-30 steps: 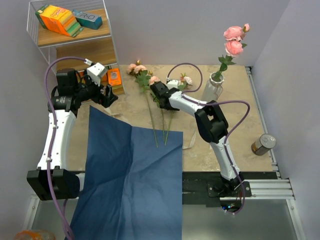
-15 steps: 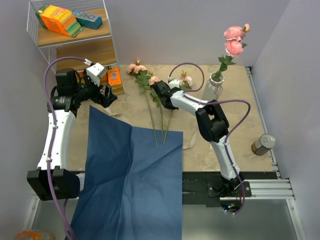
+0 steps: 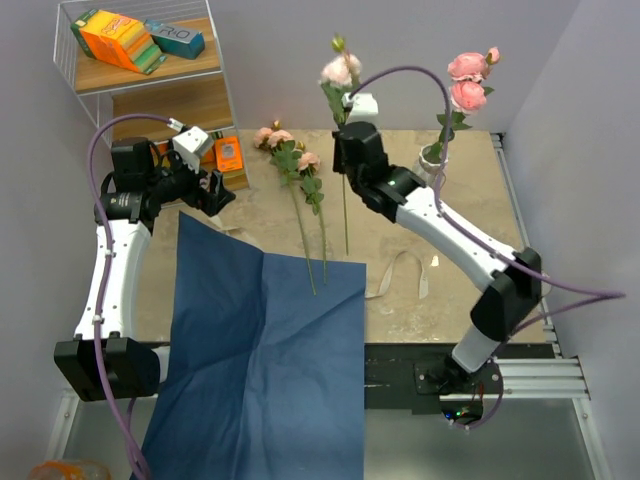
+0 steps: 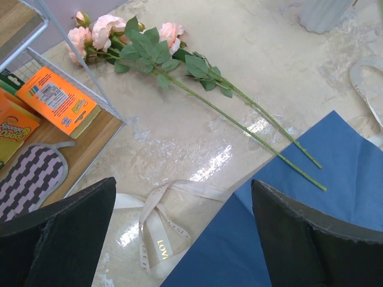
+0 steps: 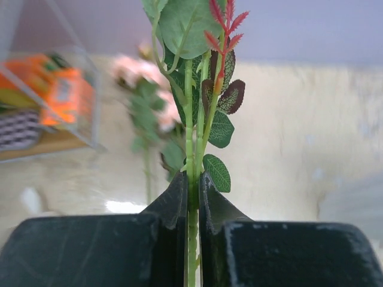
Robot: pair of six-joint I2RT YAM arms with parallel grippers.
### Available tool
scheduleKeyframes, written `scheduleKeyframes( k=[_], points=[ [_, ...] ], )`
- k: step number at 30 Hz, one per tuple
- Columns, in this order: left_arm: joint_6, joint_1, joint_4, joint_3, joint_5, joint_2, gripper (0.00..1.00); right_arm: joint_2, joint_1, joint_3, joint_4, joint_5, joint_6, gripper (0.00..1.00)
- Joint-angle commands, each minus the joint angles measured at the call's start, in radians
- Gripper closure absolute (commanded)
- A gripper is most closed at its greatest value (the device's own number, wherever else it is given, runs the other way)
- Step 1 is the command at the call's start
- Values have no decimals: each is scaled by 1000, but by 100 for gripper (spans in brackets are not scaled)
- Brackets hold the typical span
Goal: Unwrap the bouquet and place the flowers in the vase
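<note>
My right gripper point(image 3: 347, 140) point(image 5: 192, 191) is shut on the green stem of one pink rose point(image 3: 340, 68), holding it upright above the table's back middle, stem end hanging down. The white ribbed vase point(image 3: 428, 172) point(image 4: 323, 13) stands to its right and holds two pink roses point(image 3: 466, 80). Two more flowers point(image 3: 300, 190) point(image 4: 149, 51) lie on the table. The bouquet's blue paper point(image 3: 265, 350) point(image 4: 287, 239) lies spread open, draping over the front edge. My left gripper point(image 3: 215, 190) point(image 4: 184, 182) hangs open over the paper's far-left corner and a cream ribbon point(image 4: 152, 227).
A wire shelf point(image 3: 150, 80) with coloured boxes stands at the back left, an orange pack point(image 3: 229, 153) at its foot. A second cream ribbon point(image 3: 400, 272) lies right of the paper. A metal can point(image 3: 526, 288) sits near the right edge. Walls close in behind and at the right.
My right gripper closed on a rose stem lying on the table and lifted it upright, the arm swinging up and back. The left arm has stayed still.
</note>
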State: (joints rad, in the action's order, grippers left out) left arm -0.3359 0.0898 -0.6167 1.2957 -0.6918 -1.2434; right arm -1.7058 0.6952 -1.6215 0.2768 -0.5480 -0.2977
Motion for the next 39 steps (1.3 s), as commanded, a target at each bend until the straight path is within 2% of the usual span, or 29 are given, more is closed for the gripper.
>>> scheduleKeyframes(
  k=[1, 4, 6, 7, 8, 10, 13, 17, 21, 26, 39],
  points=[
    [-11, 10, 8, 4, -44, 21, 1, 133, 6, -73, -194, 114, 291, 100],
    [-6, 8, 9, 5, -48, 21, 1, 190, 6, -95, -310, 36, 452, 100],
    [-6, 10, 9, 5, -51, 21, 1, 196, 3, -94, -466, -126, 555, 100],
    [-6, 8, 11, 5, -51, 22, 1, 196, 1, -90, -529, -188, 671, 100],
    [-6, 8, 11, 4, -52, 21, 1, 192, -9, -80, -682, -258, 734, 100],
    [-6, 10, 14, 2, -51, 21, 1, 181, -23, -60, -813, -297, 892, 100],
    [-11, 8, 15, -3, -54, 22, 1, 141, -62, -74, -990, -360, 1020, 100],
    [-5, 16, 26, -10, -81, 22, 1, 83, -143, -80, -1268, -467, 1112, 100],
    [-2, 19, 21, 2, -103, 10, 2, 66, -168, -17, -1375, -454, 1143, 100],
    [44, 18, 28, 25, -178, -21, 4, 28, -180, 51, -1685, -417, 1313, 100],
    [5, 21, 26, 24, -224, -34, 4, -24, -195, 106, -1939, -297, 1339, 100]
  ],
)
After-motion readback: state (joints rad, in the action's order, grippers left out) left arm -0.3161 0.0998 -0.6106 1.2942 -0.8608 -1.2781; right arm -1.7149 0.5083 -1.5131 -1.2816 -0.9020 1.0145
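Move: About 18 cm to the right of the right hand and 5 cm farther out stands the vase, its middle some 16 cm lower; the hand already grips the white flower upright by its stem. The two remaining flowers lie about 7 cm left and 7 cm ahead of that hand, 27 cm down, and the ribbon about 15 cm right and 10 cm back, 28 cm down. From the left hand, the vase is roughly 40 cm right, 13 cm ahead and 15 cm lower. Lifting the white flower steeply, the right hand climbs some 25 cm and sweeps about 20 cm right to high over the vase, then sinks about 4 cm. Its fingers tip from slightly downward to well upward and swing some 45 degrees clockwise, keeping the stem pinched throughout. The open left hand merely drifts about 2 cm right. ##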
